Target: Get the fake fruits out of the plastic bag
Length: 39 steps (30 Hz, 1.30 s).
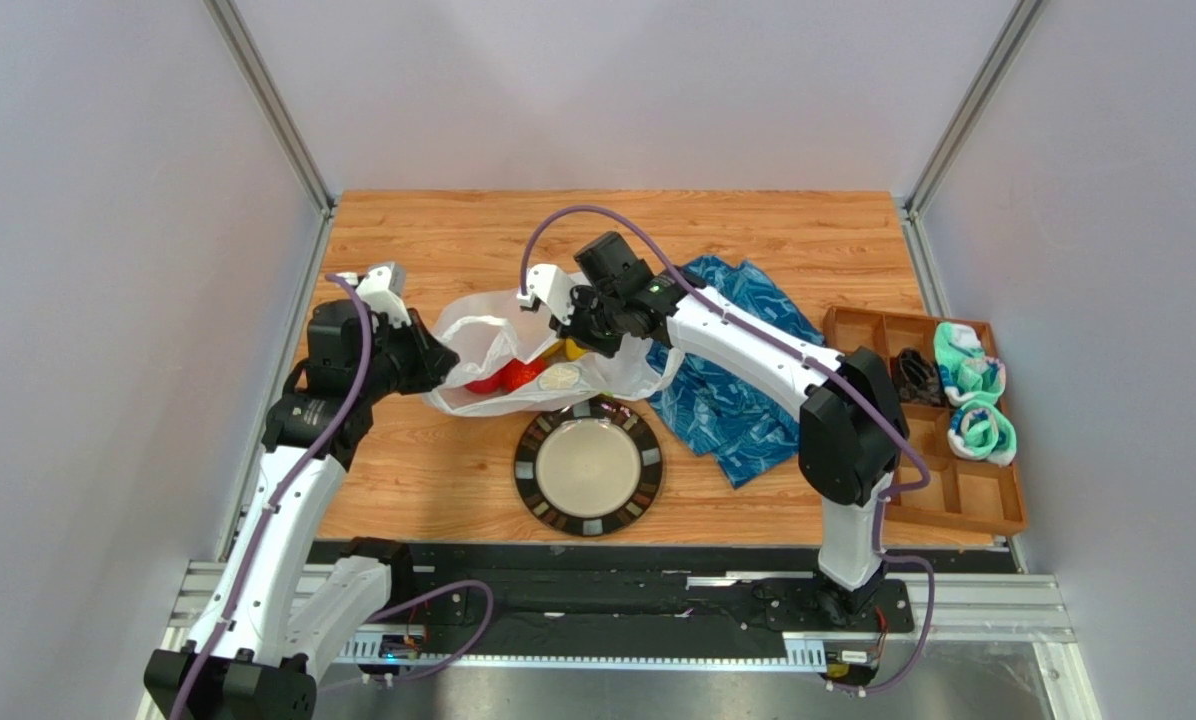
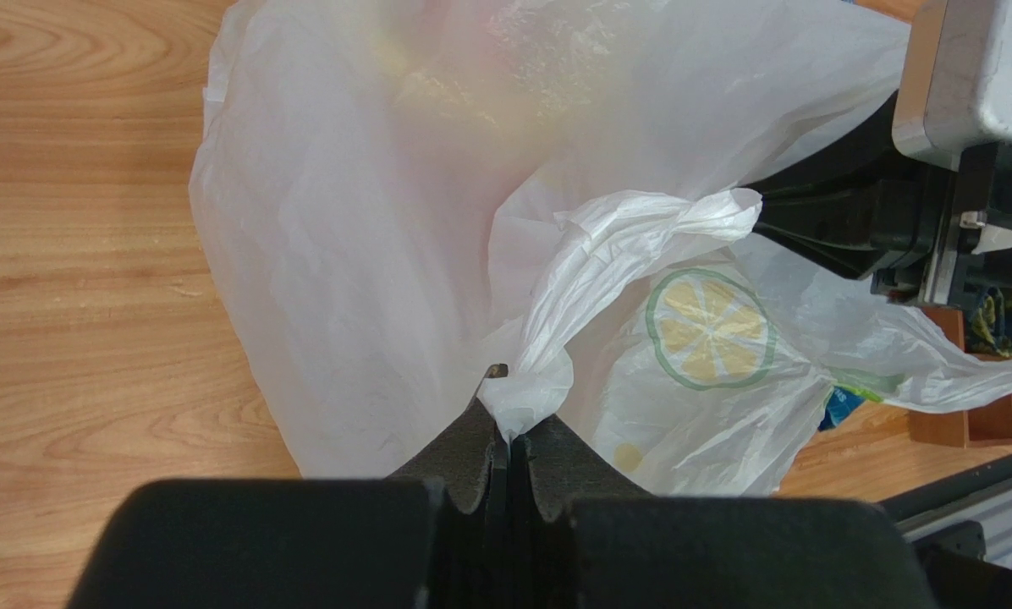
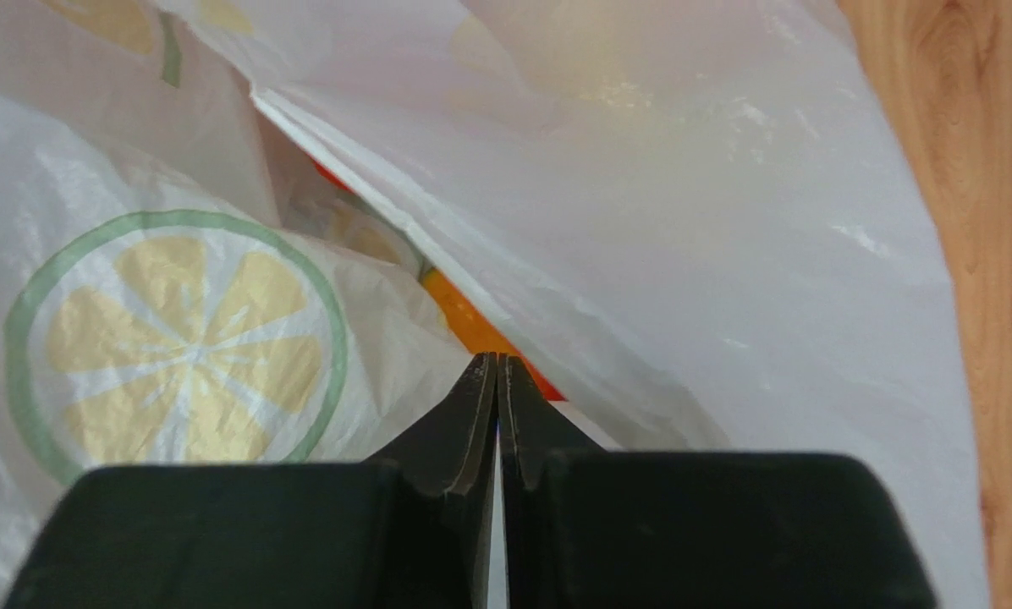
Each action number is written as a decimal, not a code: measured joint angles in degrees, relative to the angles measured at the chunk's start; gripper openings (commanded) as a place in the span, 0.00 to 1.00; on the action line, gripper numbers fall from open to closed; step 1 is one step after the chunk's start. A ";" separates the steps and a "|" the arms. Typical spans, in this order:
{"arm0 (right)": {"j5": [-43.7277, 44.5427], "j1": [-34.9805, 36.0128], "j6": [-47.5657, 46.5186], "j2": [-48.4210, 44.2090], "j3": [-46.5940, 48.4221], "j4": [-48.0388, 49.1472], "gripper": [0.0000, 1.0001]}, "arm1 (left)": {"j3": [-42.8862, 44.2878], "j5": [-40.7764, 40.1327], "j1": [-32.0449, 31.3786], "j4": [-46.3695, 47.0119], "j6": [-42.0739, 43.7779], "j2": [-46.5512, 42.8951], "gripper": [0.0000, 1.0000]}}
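The translucent white plastic bag [image 1: 477,333] lies on the wooden table, held by my left gripper. Its mouth faces the plate, and fake fruits show there: a red one [image 1: 487,384] and a yellow one [image 1: 547,360]. My left gripper [image 1: 436,360] is shut on the bag's twisted handle [image 2: 626,229] at the bag's left end. My right gripper [image 1: 579,327] is shut and empty over the bag's middle, with an orange fruit [image 3: 467,317] just beyond the tips. A lemon-slice print [image 3: 174,336] marks the bag. Most fruits are veiled by the film.
A black-rimmed round plate [image 1: 526,468] sits just in front of the bag. A blue patterned cloth [image 1: 724,390] lies to its right under my right arm. A wooden compartment tray [image 1: 995,503] at the right edge holds teal-and-white rolls [image 1: 968,360] and a black item [image 1: 917,375].
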 measured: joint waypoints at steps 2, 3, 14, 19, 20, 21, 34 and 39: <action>2.05 0.07 -0.59 1.16 1.88 0.11 0.19 | 0.04 0.02 0.02 -0.02 -0.02 0.02 0.00; 3.28 0.13 -0.76 1.81 2.80 0.46 0.20 | 0.04 0.09 0.07 -0.02 -0.04 0.02 0.00; 6.86 5.14 -1.20 3.04 -6.80 -4.02 0.11 | -1.79 1.27 0.22 0.09 -2.01 -1.42 0.00; 5.49 9.99 -1.07 -2.58 -14.51 -7.96 0.11 | -3.06 2.32 0.22 0.17 -2.80 -1.51 0.00; 5.66 10.01 -0.98 -3.26 -14.38 -7.65 0.11 | -3.21 2.51 0.22 0.22 -2.82 -1.51 0.01; 6.03 9.64 -0.87 -3.67 -13.94 -7.56 0.11 | -3.39 2.75 0.22 0.39 -2.84 -1.51 0.02; 11.58 3.26 3.02 4.81 6.05 -6.27 0.60 | -3.74 4.87 0.22 1.88 -3.02 -1.60 0.04; 10.29 3.26 2.95 7.80 6.40 -8.07 0.64 | -3.74 5.46 0.22 1.88 -2.80 -1.77 0.05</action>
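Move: Inside the bag, the orange-red fruit lies about 3 cm ahead, 2 cm left and 9 cm below the right hand. A red fruit sits at that fruit's level, some 1 cm ahead and 9 cm left of the hand; the plate's centre is roughly 12 cm back and straight below by 13 cm. From the left hand, holding the bag's handle, the orange-red fruit lies about 10 cm ahead, 18 cm right and 17 cm below. Sweeping low through the bag's mouth, the right hand first goes forward 4 cm, then about 15 cm back with some drop and rightward travel, returns forward and up, and sinks again over the orange-red fruit. Its fingers open widely on the return, ending astride the fruit's line, about 4 cm lower than at first. The left hand eases back and right, still holding the handle with less grip effort. ##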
